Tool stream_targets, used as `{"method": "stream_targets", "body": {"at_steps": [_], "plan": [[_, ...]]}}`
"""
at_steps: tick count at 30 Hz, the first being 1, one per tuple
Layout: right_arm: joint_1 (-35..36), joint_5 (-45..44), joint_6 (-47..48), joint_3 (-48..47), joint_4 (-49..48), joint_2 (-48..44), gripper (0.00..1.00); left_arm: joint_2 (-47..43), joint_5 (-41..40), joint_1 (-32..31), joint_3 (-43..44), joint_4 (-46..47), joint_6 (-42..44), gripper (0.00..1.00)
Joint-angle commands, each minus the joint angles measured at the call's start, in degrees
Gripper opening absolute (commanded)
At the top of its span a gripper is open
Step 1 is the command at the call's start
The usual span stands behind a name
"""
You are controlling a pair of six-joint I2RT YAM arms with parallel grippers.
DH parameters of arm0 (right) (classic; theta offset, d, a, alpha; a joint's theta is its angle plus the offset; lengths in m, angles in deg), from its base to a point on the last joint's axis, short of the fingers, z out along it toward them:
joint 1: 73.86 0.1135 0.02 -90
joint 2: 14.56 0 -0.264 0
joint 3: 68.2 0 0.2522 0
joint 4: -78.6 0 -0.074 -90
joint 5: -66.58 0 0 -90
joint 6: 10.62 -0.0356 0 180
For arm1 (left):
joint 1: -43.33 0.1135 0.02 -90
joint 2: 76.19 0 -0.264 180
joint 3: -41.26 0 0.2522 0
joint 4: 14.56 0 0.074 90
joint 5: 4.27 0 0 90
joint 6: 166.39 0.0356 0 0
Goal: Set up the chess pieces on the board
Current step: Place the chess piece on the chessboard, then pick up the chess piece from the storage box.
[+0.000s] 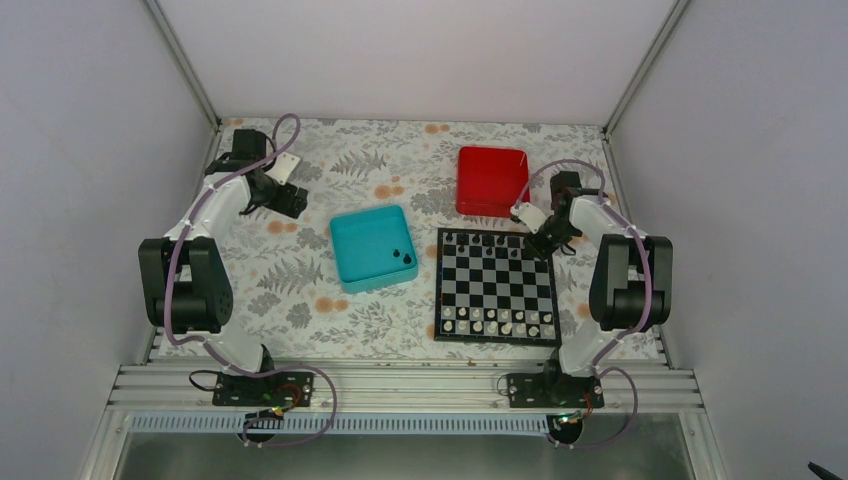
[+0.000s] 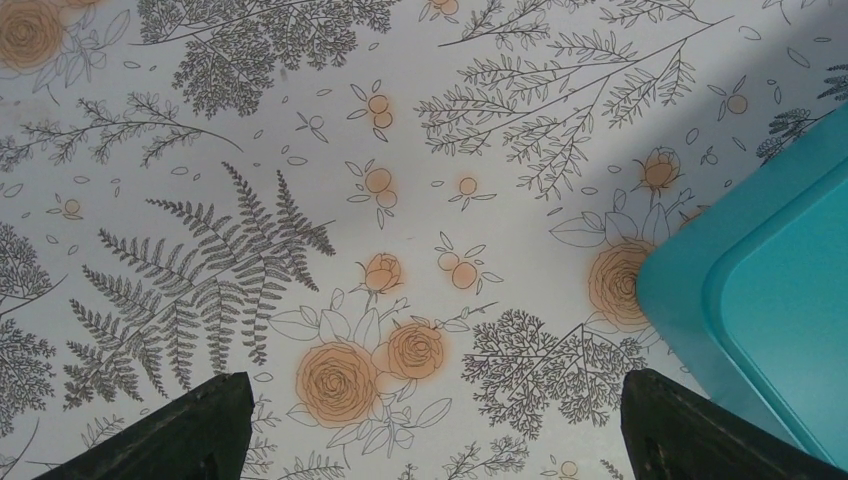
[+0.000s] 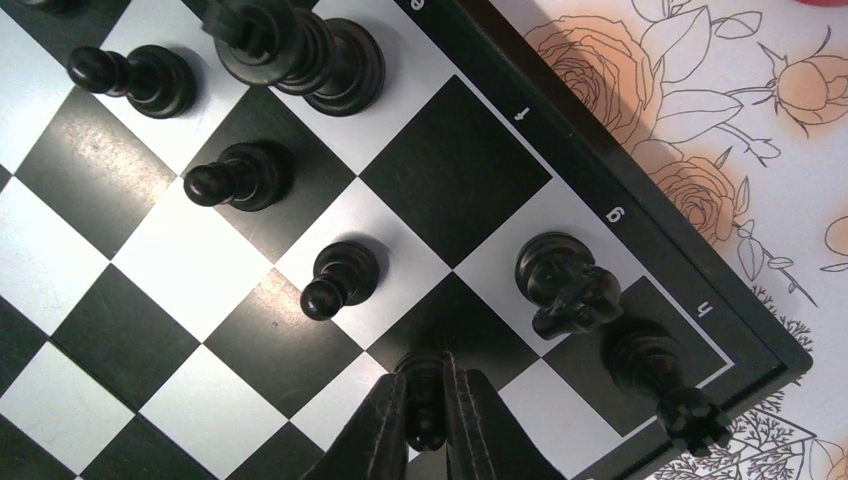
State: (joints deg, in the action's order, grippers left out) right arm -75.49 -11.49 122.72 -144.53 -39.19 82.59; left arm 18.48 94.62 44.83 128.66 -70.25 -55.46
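The board lies right of centre on the table. Black chess pieces stand along its far edge. My right gripper is over the far right corner, shut on a black pawn whose base sits over a dark square of the board. Close by stand a knight, a rook and three pawns, the nearest. More black pieces lie in the teal tray. My left gripper hangs open over the cloth, its fingers wide apart and empty.
A red tray sits just beyond the board. White pieces fill the board's near rows. The teal tray's corner lies right of my left gripper. Grey walls enclose the flowered table on three sides.
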Motion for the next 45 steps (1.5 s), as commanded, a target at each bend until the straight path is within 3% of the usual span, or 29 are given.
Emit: {"method": "stream_targets", "body": {"at_steps": [1,14,20,29,38,45], "plan": [[-0.47,0.22,0.7,-1.32,-0.19,0.57,0.12,-0.51,-0.52,0.0,-0.86,0.45,-0.11,0.91],[-0.47,-0.24,0.57,-2.74,0.83,0.31,0.19,-1.21,-0.9,0.09,-1.36,0.67,-0.1,0.91],[2.38,0.18,-0.61,-7.55,7.2,-4.67,0.21,-1.66,-0.9,0.07,-1.83,0.69,-0.01,0.91],[19.64,0.38,-6.61,-24.1,18.57,-6.42,0.3,-2.79,-0.05,0.04,-1.59,0.11,0.51,0.91],[38.06,-3.4,-7.32,-39.3,18.96,10.19,0.34,-3.78,0.36,0.08,-2.17,1.19,0.78,0.91],[46.55,-7.61,-8.65,-47.12,12.55,21.37,0.35,-3.34,1.22,0.08,-3.46,3.31,0.79,0.91]]}}
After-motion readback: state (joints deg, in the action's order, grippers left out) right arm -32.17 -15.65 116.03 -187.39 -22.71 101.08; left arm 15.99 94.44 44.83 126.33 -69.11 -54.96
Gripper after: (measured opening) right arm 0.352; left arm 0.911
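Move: The next two black chess pieces lie in the teal box, the nearer about 31 cm left and 2 cm back of the right hand, some 3 cm lower. That hand still holds a black pawn on g7, right at its fingertips. Around it stand the f7 pawn about 3 cm left and the g8 knight some 3 cm ahead, with the h8 rook 3 cm ahead and 3 cm right. From the left hand, the nearer boxed piece is about 25 cm right, 13 cm back. Ease the right fingers open to let go of the pawn on g7, then lift clear and swing left across the board towards the two pieces in the teal box, nearly 30 cm in all. Arc up to about 16 cm on the way, then sink again by roughly 8 cm, opening the fingers a little wider and turning the hand some 35 degrees counter-clockwise. ##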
